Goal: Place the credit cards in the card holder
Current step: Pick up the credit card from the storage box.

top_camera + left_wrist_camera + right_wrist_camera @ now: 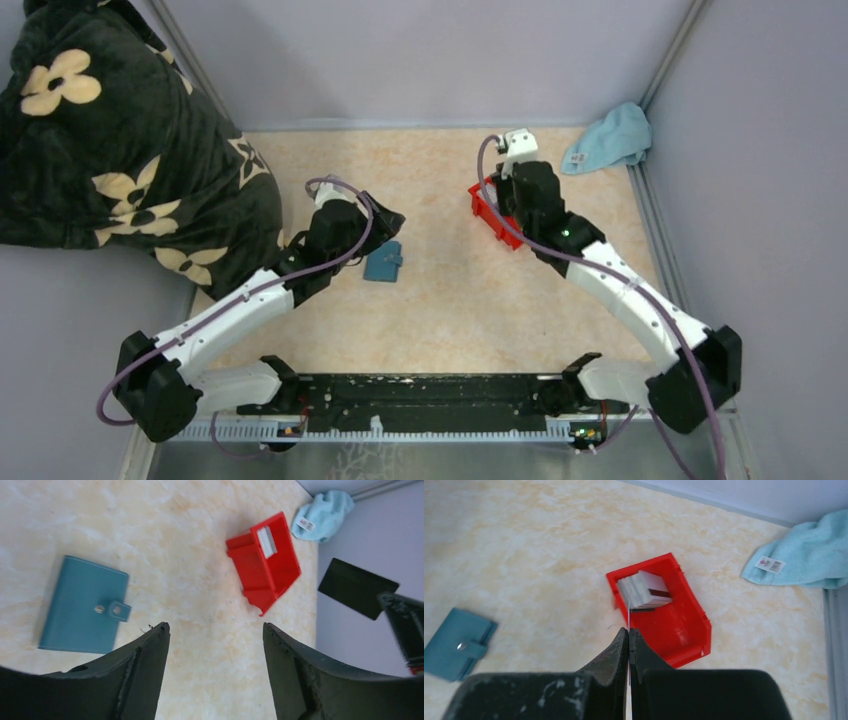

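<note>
The teal card holder [82,605] lies flat and unsnapped on the table, also seen from above [383,262]. My left gripper [216,627] hovers open and empty just beside it. A stack of grey credit cards [644,590] stands in the red bin [679,630]. Above the bin's near edge, my right gripper [629,630] is shut on one credit card [628,612], seen edge-on there. In the left wrist view that card [357,587] shows as a dark rectangle lifted off the table.
A light blue cloth [610,140] lies in the back right corner by the wall. A dark flowered blanket [110,140] fills the left side. Metal rails edge the table at the right [650,215].
</note>
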You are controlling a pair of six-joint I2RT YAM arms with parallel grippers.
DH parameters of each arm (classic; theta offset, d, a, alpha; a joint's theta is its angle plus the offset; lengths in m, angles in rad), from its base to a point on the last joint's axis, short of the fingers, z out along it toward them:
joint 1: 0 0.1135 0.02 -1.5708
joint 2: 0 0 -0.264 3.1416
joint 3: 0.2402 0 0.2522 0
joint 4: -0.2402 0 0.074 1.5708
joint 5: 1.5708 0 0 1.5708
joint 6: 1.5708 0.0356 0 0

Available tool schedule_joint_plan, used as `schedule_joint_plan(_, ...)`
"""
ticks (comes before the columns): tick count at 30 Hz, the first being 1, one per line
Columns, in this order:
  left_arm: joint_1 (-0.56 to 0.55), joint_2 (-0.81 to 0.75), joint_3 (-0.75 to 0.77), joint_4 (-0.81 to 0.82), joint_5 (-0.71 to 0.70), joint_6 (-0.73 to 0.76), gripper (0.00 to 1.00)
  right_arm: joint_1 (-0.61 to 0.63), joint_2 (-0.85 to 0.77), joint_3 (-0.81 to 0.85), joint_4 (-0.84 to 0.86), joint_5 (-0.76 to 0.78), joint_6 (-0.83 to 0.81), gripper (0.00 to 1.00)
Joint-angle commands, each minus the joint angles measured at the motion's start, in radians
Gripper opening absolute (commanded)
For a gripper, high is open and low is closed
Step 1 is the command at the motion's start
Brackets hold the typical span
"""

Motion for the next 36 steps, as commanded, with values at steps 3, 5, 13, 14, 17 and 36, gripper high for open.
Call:
schedule_joint_plan(3, -0.003, -0.016, 0.119, -0.080, 0.273, -0.085, 0.80, 0.160, -0.252, -0.202, 0.087, -0.042, -0.036, 0.00)
schedule_joint_plan(5, -0.003, -0.007, 0.141, -0.121, 0.335, -0.129, 0.83, 0.234, -0.317, -0.255, 0.112, 0.003, -0.047, 0.00)
schedule_joint_plan(13, 0.016, 0.057, 0.166, -0.112, 0.641, -0.248, 0.99, 0.551, -0.373, -0.341, 0.196, 0.283, -0.176, 0.00)
schedule_joint_plan(14, 0.015, 0.065, 0.165, -0.110, 0.677, -0.252, 0.99, 0.574, -0.378, -0.352, 0.226, 0.299, -0.192, 0.00)
schedule_joint_plan(17, 0.017, 0.077, 0.157, -0.106, 0.733, -0.270, 0.98, 0.632, -0.381, -0.378, 0.282, 0.339, -0.248, 0.00)
schedule_joint_plan(36, 0.057, 0.119, 0.049, 0.064, 0.905, -0.470, 0.93, 0.929, -0.272, -0.425, 0.503, 0.556, -0.566, 0.00)
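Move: Pinched in the right gripper, the credit card is to be brought to the left gripper's half-open fingers, some 23 cm to the right hand's left, 6 cm back and 5 cm lower. From the right hand, the storage box is about 7 cm ahead, 2 cm right and 20 cm below. From the left hand, the card lies roughly 24 cm right, 9 cm ahead and 5 cm up; the card holder lies 3 cm back, 3 cm left and 19 cm below. Swinging away from the storage box, the right hand carries the already pinched card about 18 cm back and 11 cm left at nearly constant height, turning counter-clockwise and tipping its fingers up. The left hand comes some 9 cm right and as much back to meet the card, rising briefly before easing down, opening wider and twisting some 30 degrees clockwise while tipping down. ##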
